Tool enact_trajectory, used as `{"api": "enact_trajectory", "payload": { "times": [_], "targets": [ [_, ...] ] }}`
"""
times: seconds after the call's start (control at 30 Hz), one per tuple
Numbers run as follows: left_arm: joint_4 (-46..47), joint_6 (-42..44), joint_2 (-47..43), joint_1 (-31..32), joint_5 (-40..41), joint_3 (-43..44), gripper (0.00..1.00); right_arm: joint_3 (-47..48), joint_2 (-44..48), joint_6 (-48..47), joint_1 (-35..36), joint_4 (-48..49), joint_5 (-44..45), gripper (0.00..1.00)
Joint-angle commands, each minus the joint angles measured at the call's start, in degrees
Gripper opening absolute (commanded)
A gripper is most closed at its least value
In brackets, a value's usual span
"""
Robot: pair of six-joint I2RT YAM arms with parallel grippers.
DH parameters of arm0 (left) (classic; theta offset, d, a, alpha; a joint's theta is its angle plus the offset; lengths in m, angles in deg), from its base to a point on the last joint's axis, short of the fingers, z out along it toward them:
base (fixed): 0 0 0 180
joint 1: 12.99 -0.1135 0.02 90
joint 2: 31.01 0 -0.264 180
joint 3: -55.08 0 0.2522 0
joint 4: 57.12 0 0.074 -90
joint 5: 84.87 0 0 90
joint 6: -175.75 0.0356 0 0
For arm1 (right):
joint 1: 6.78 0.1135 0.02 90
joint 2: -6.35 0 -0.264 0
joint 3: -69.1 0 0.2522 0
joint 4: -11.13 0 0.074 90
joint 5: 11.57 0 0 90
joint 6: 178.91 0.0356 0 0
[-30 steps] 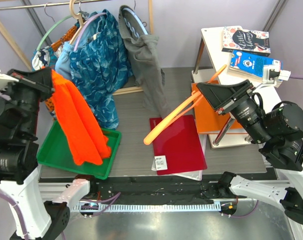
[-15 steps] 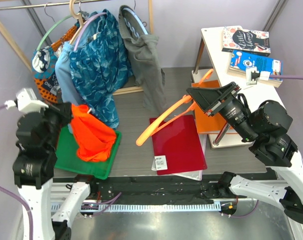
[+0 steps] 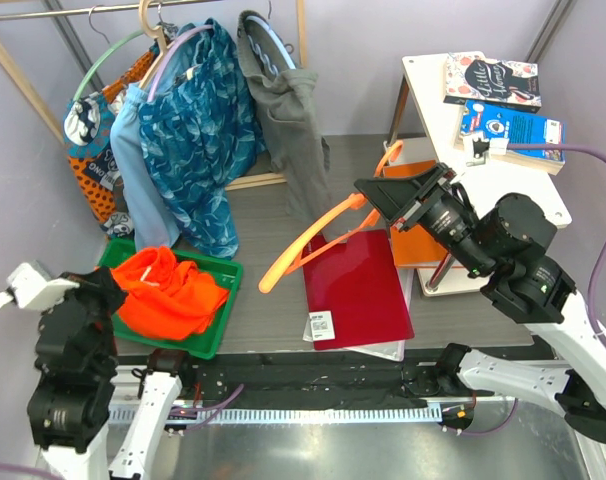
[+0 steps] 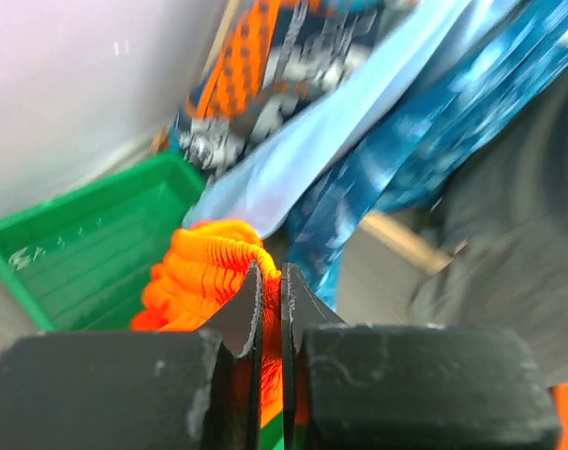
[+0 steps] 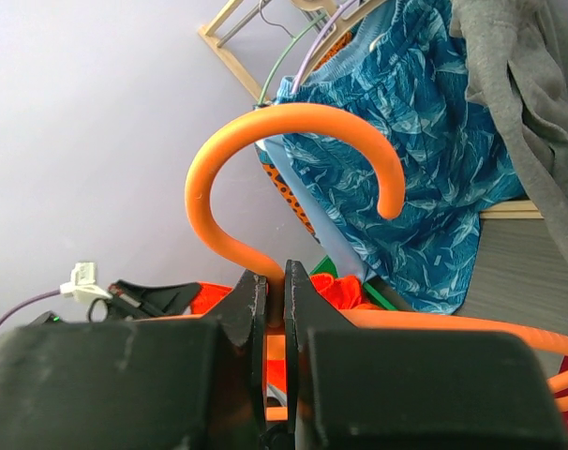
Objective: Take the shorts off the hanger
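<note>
The bright orange shorts [image 3: 170,291] lie bunched in the green tray [image 3: 211,332] at the front left. My left gripper [image 3: 116,283] sits low at their left edge. In the left wrist view that gripper [image 4: 272,277] is shut on a fold of the shorts [image 4: 209,262]. The thin orange hanger [image 3: 305,240] hangs bare above the table's middle, apart from the shorts. My right gripper [image 3: 381,200] is shut on its neck. The right wrist view shows the hook [image 5: 265,122] curling above that gripper [image 5: 276,281].
A clothes rack at the back left carries a blue patterned garment [image 3: 203,130] and a grey garment [image 3: 293,120]. A red folder [image 3: 355,285] lies mid-table. At the right, an orange board [image 3: 423,245] leans by a white side table [image 3: 433,90] with books [image 3: 503,100].
My left gripper has come down and toward the near edge, lowering the shorts from a hanging drape into a heap on the tray. The right gripper has carried the hanger a little left.
</note>
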Motion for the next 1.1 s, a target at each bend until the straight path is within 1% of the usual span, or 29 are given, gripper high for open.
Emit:
{"api": "enact_trajectory", "payload": {
  "times": [0.0,0.07,0.13,0.23,0.33,0.37,0.43,0.47,0.57,0.67,0.7,0.8,0.87,0.97,1.0,1.03,1.07],
  "targets": [
    [-1.4,-2.1,6.2,0.5,-5.2,-4.7,0.00,-0.7,0.0,1.7,0.0,3.7,-0.5,0.01],
    [-2.3,-4.5,10.5,0.6,-7.1,-5.8,0.00,-1.3,0.1,1.9,0.0,3.9,-0.3,0.01],
    [-0.3,-6.2,12.0,0.5,-10.0,-8.4,0.00,-2.3,0.5,2.6,0.0,4.0,-0.2,0.01],
    [2.8,-8.3,12.8,0.6,-13.1,-12.6,0.00,-3.2,1.1,3.2,0.0,4.1,0.1,0.01],
    [4.1,-11.9,12.5,0.6,-13.6,-17.1,0.00,-4.0,1.5,3.6,-0.1,4.2,0.6,0.01],
    [6.0,-12.2,12.6,0.6,-15.8,-18.3,0.00,-4.2,1.5,3.7,-0.1,4.3,0.6,0.01],
    [6.9,-12.5,14.7,0.6,-18.5,-21.0,0.01,-4.6,1.5,3.9,-0.1,4.4,0.7,0.01],
    [5.7,-15.2,15.8,0.6,-18.2,-21.5,0.00,-4.9,1.3,4.1,0.0,4.7,0.6,0.01],
    [3.5,-18.1,22.2,0.6,-17.6,-22.1,0.00,-5.5,1.0,4.4,0.0,5.3,0.2,0.01],
    [6.1,-19.3,26.7,0.6,-21.0,-25.0,0.00,-6.2,0.7,4.6,0.0,5.9,-0.1,0.01],
    [9.6,-20.6,27.4,0.5,-22.5,-27.3,0.00,-6.4,0.7,4.8,0.0,6.1,-0.1,0.01],
    [13.7,-23.3,30.0,0.2,-22.6,-31.6,0.00,-7.2,0.8,4.9,0.0,6.4,-0.1,0.01],
    [14.2,-24.7,31.9,-0.1,-20.5,-32.7,0.00,-7.7,1.0,5.0,0.0,6.4,0.2,0.01],
    [15.5,-25.6,31.5,-0.1,-19.7,-34.7,0.00,-7.7,1.2,5.0,0.1,6.3,-0.1,0.01],
    [15.6,-25.6,30.9,-0.2,-19.8,-35.1,0.02,-7.7,1.2,5.0,0.0,6.1,-0.2,0.01],
    [15.1,-25.6,30.1,-0.2,-19.7,-34.9,0.07,-7.7,1.1,4.9,0.0,6.0,-0.2,0.01],
    [13.7,-25.5,29.3,-0.1,-19.6,-34.6,0.15,-7.8,1.1,4.8,0.0,5.7,-0.3,0.01]
  ]
}}
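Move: Below the left hand, which already holds the orange shorts by one end with the rest hanging down, the green tray lies about 8 cm ahead, 3 cm to the right and 34 cm down. The light-blue shorts hang some 17 cm ahead and 3 cm right, the blue patterned shorts about 19 cm ahead and 15 cm right, both with their middles roughly 12 cm lower. From the right hand, which holds the empty hanger, the tray is some 41 cm left, 1 cm ahead and 48 cm down. Lowering the orange shorts' held end into the green tray, the left hand drops about 30 cm while swinging forward and to the right, some 8 cm each. Its fingers, near level at first, tip steeply downward by roughly 50 degrees and keep pinching the cloth. The right hand keeps its grip on the hanger, sinking slowly by 5 cm and easing slightly left. ##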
